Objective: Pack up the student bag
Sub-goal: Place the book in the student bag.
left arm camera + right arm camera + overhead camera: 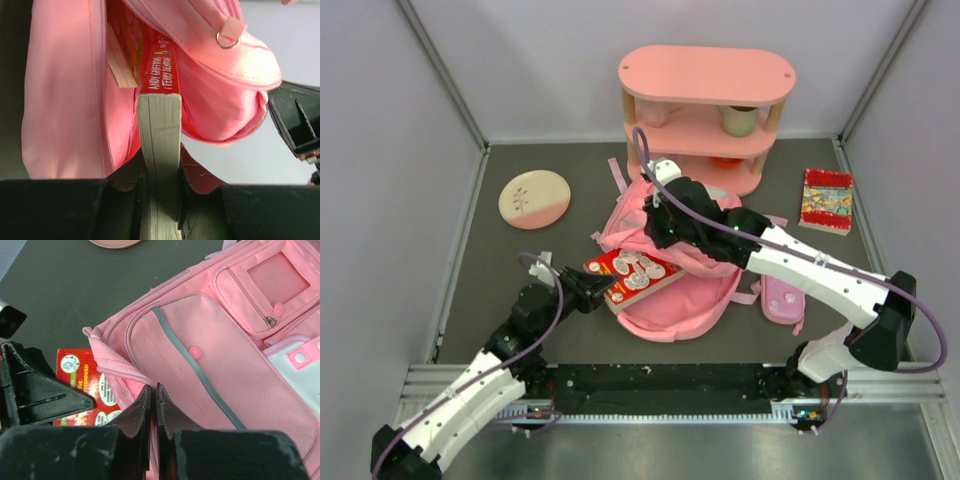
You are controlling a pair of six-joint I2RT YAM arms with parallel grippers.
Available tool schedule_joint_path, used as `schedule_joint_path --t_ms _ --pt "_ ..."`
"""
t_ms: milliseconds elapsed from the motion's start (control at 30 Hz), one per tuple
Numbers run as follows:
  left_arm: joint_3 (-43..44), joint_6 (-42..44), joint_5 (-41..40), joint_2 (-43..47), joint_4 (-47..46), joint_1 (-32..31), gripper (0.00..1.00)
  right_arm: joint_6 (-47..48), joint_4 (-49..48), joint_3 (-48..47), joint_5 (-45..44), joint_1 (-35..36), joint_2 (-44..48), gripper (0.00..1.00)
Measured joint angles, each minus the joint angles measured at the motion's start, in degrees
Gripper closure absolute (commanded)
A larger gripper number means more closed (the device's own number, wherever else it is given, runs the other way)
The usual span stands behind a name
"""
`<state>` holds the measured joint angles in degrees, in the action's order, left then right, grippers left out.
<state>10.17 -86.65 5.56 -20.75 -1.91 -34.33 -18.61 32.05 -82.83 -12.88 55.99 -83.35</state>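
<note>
The pink student bag (682,290) lies in the middle of the table, its opening to the front. My left gripper (597,291) is shut on a red paperback book (632,274) and holds it half inside the bag's mouth. In the left wrist view the book's spine (159,70) and page edge (160,135) stand between the jaws, with the bag (65,100) around them. My right gripper (658,234) is shut on a thin fold of the bag's fabric (210,340) at the opening edge, and holds it up. The book's cover (82,390) shows beneath it.
A pink three-tier shelf (705,115) stands behind the bag, with a cup (740,120) on its middle tier. A pink-and-cream plate (534,198) lies at the back left. A second red book (827,201) lies at the right. A purple-pink pencil case (783,299) lies right of the bag.
</note>
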Motion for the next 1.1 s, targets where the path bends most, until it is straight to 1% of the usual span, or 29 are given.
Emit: schedule_joint_path --t_ms 133,267,467,600,733,833,1100 --pt "-0.02 -0.44 -4.04 -4.59 -4.28 -2.03 1.0 -0.92 -0.74 0.79 0.57 0.0 0.2 1.0" --pt "-0.02 -0.35 -12.81 -7.78 -8.61 -7.48 1.0 -2.16 -1.81 1.44 0.68 0.11 0.61 1.0" --pt "0.24 -0.22 -26.53 -21.38 -19.15 -20.15 1.0 -3.52 -2.45 1.44 0.52 0.79 0.7 1.0" --pt "1.25 -0.07 -34.69 -31.08 -27.1 -26.01 1.0 -3.72 -2.4 1.44 0.31 0.92 0.7 1.0" --pt "3.72 0.04 -39.32 -38.53 -33.48 -27.26 1.0 -2.32 -1.99 1.4 -1.2 0.9 0.96 1.0" --pt "4.61 -0.26 -40.83 -43.3 -37.46 -27.5 1.0 -0.42 -1.09 1.05 -1.36 0.9 1.64 1.0" --pt "6.54 -0.81 -44.57 -53.35 -47.19 -27.54 1.0 3.74 7.04 -4.83 -1.97 0.81 1.6 1.0"
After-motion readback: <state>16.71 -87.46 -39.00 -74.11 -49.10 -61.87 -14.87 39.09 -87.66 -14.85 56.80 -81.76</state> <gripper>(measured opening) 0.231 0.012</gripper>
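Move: The left hand holds the red book by one end, with the middle of the book about 6 cm to its right and 2 cm ahead. The bag's open mouth lies roughly 12 cm to its right, 3 cm ahead and 5 cm lower. The flap edge pinched by the right hand is some 7 cm ahead, 9 cm right and 4 cm higher; a book already inside lies about 9 cm ahead, 9 cm right and 7 cm below. From the right hand the mouth is about 5 cm back, 2 cm right and 10 cm down. Rightward, about 9 cm, with some 5 cm forward, the left hand slides the red book into the bag's mouth under the raised flap: a short start forward, then right and slightly down, then forward-right again, turning about 15 degrees counter-clockwise with its grip kept. The right hand keeps pinching the flap edge and, late on, lifts it a couple of centimetres while drifting right. ##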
